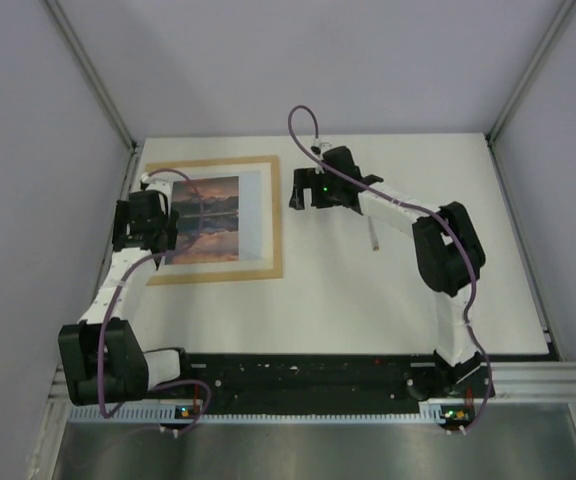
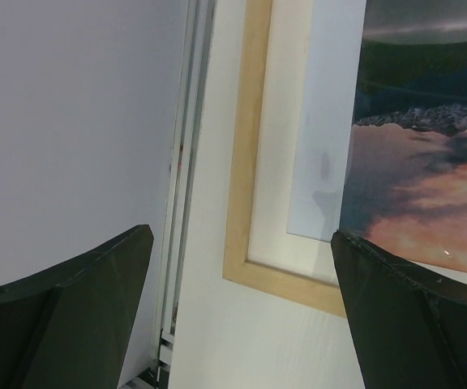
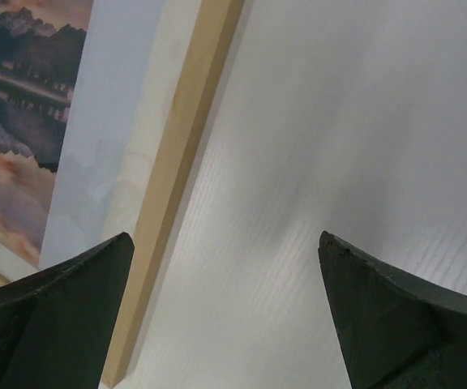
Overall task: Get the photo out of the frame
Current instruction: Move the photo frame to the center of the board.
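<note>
The frame point(image 1: 273, 215), light wood with a cream inner border, lies flat at the table's back left. Inside it sits the photo point(image 1: 206, 218), a white sheet printed with an orange-pink sunset over dark water. My left gripper point(image 1: 151, 232) hovers open over the frame's left side. In the left wrist view the left gripper point(image 2: 242, 233) straddles a corner of the frame point(image 2: 246, 162), with the photo point(image 2: 428, 162) at the right. My right gripper point(image 1: 309, 190) hangs open just right of the frame. In the right wrist view the right gripper point(image 3: 225, 236) is over bare table beside the frame point(image 3: 185, 146) and the photo point(image 3: 23, 121).
The white table point(image 1: 368, 300) is boxed in by grey walls, with a metal rail point(image 2: 186, 162) close along the frame's left edge. A small pale strip point(image 1: 374, 238) lies on the table under the right arm. Purple cables loop off both arms.
</note>
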Action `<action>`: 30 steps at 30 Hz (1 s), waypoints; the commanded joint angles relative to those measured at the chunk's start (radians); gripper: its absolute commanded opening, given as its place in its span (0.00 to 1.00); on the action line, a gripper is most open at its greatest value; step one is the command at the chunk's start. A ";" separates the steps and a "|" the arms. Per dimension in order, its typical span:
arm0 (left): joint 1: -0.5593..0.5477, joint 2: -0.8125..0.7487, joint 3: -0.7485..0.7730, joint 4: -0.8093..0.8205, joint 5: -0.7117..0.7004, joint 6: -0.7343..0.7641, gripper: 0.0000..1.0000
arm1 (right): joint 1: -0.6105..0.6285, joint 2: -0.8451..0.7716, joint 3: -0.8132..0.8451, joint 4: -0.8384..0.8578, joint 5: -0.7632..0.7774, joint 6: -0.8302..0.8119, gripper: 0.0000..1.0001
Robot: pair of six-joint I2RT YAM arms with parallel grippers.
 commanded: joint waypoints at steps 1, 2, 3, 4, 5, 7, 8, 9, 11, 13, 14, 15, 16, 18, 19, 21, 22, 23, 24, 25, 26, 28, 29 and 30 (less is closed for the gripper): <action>0.042 0.025 -0.018 0.085 -0.020 -0.045 0.99 | 0.030 0.080 0.111 -0.024 0.083 0.086 0.97; 0.053 0.029 -0.020 0.083 -0.007 -0.050 0.99 | 0.036 0.094 0.128 -0.030 0.091 0.089 0.96; 0.063 0.035 -0.020 0.083 0.007 -0.053 0.99 | 0.042 0.111 0.139 -0.035 0.100 0.094 0.95; 0.071 0.045 -0.021 0.085 0.013 -0.055 0.99 | 0.048 0.123 0.148 -0.038 0.105 0.099 0.95; 0.079 0.051 -0.021 0.091 0.016 -0.053 0.99 | 0.053 0.134 0.157 -0.041 0.108 0.102 0.94; 0.091 0.065 -0.024 0.103 0.021 -0.055 0.99 | 0.064 0.157 0.160 -0.044 0.114 0.122 0.93; 0.097 0.069 -0.024 0.104 0.024 -0.056 0.99 | 0.067 0.168 0.162 -0.044 0.108 0.131 0.92; 0.100 0.074 -0.026 0.108 0.030 -0.059 0.99 | 0.071 0.181 0.167 -0.044 0.097 0.137 0.91; 0.106 0.081 -0.031 0.117 0.030 -0.062 0.99 | 0.082 0.201 0.180 -0.047 0.082 0.146 0.90; 0.113 0.091 -0.037 0.129 0.027 -0.064 0.99 | 0.091 0.220 0.197 -0.046 0.062 0.152 0.89; 0.116 0.095 -0.038 0.135 0.026 -0.062 0.99 | 0.094 0.232 0.211 -0.052 0.053 0.154 0.89; 0.120 0.098 -0.041 0.141 0.023 -0.061 0.99 | 0.097 0.243 0.228 -0.058 0.045 0.157 0.89; 0.125 0.104 -0.044 0.146 0.023 -0.062 0.99 | 0.100 0.254 0.239 -0.067 0.042 0.160 0.89; 0.136 0.115 -0.046 0.155 0.021 -0.059 0.99 | 0.103 0.273 0.262 -0.081 0.042 0.163 0.88; 0.142 0.121 -0.046 0.158 0.020 -0.059 0.99 | 0.103 0.281 0.271 -0.085 0.041 0.165 0.87; 0.154 0.131 -0.047 0.169 0.018 -0.059 0.99 | 0.105 0.289 0.279 -0.093 0.047 0.171 0.85; 0.160 0.135 -0.047 0.173 0.017 -0.058 0.99 | 0.108 0.295 0.283 -0.096 0.054 0.172 0.84; 0.168 0.138 -0.047 0.180 0.018 -0.056 0.99 | 0.111 0.300 0.286 -0.102 0.070 0.172 0.81; 0.172 0.144 -0.047 0.181 0.020 -0.056 0.99 | 0.117 0.303 0.289 -0.107 0.083 0.169 0.81; 0.175 0.150 -0.047 0.184 0.024 -0.058 0.99 | 0.123 0.306 0.294 -0.113 0.099 0.163 0.80; 0.180 0.154 -0.047 0.186 0.026 -0.058 0.99 | 0.129 0.309 0.295 -0.119 0.113 0.160 0.80; 0.185 0.167 -0.047 0.189 0.027 -0.059 0.99 | 0.142 0.313 0.305 -0.128 0.131 0.155 0.78; 0.186 0.170 -0.049 0.190 0.029 -0.062 0.99 | 0.148 0.318 0.312 -0.139 0.143 0.151 0.77; 0.188 0.173 -0.049 0.192 0.030 -0.062 0.99 | 0.153 0.323 0.321 -0.148 0.155 0.151 0.75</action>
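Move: The photo frame lies flat. The middle of its right bar is about 9 cm left of the right hand, 2 cm nearer the base and 10 cm below; the photo's middle is roughly 28 cm left and 2 cm back, and the pen-like tool 16 cm right and 5 cm back. From the left hand, the middle of the frame's left bar is some 5 cm left, 8 cm ahead and 14 cm below; the photo's middle is 11 cm right and 9 cm ahead. The right hand sinks about 6 cm, steeply at first, then slides about as far to the left until its fingers sit either side of the frame's right bar, tipping some 10 degrees further down and narrowing its wide-open fingers by about a fifth without pinching yet. At the same time the left hand goes down and left, a good 5 cm each way, turning some 10 degrees counter-clockwise with fingers kept wide open, towards the frame's left bar near its near-left corner. ##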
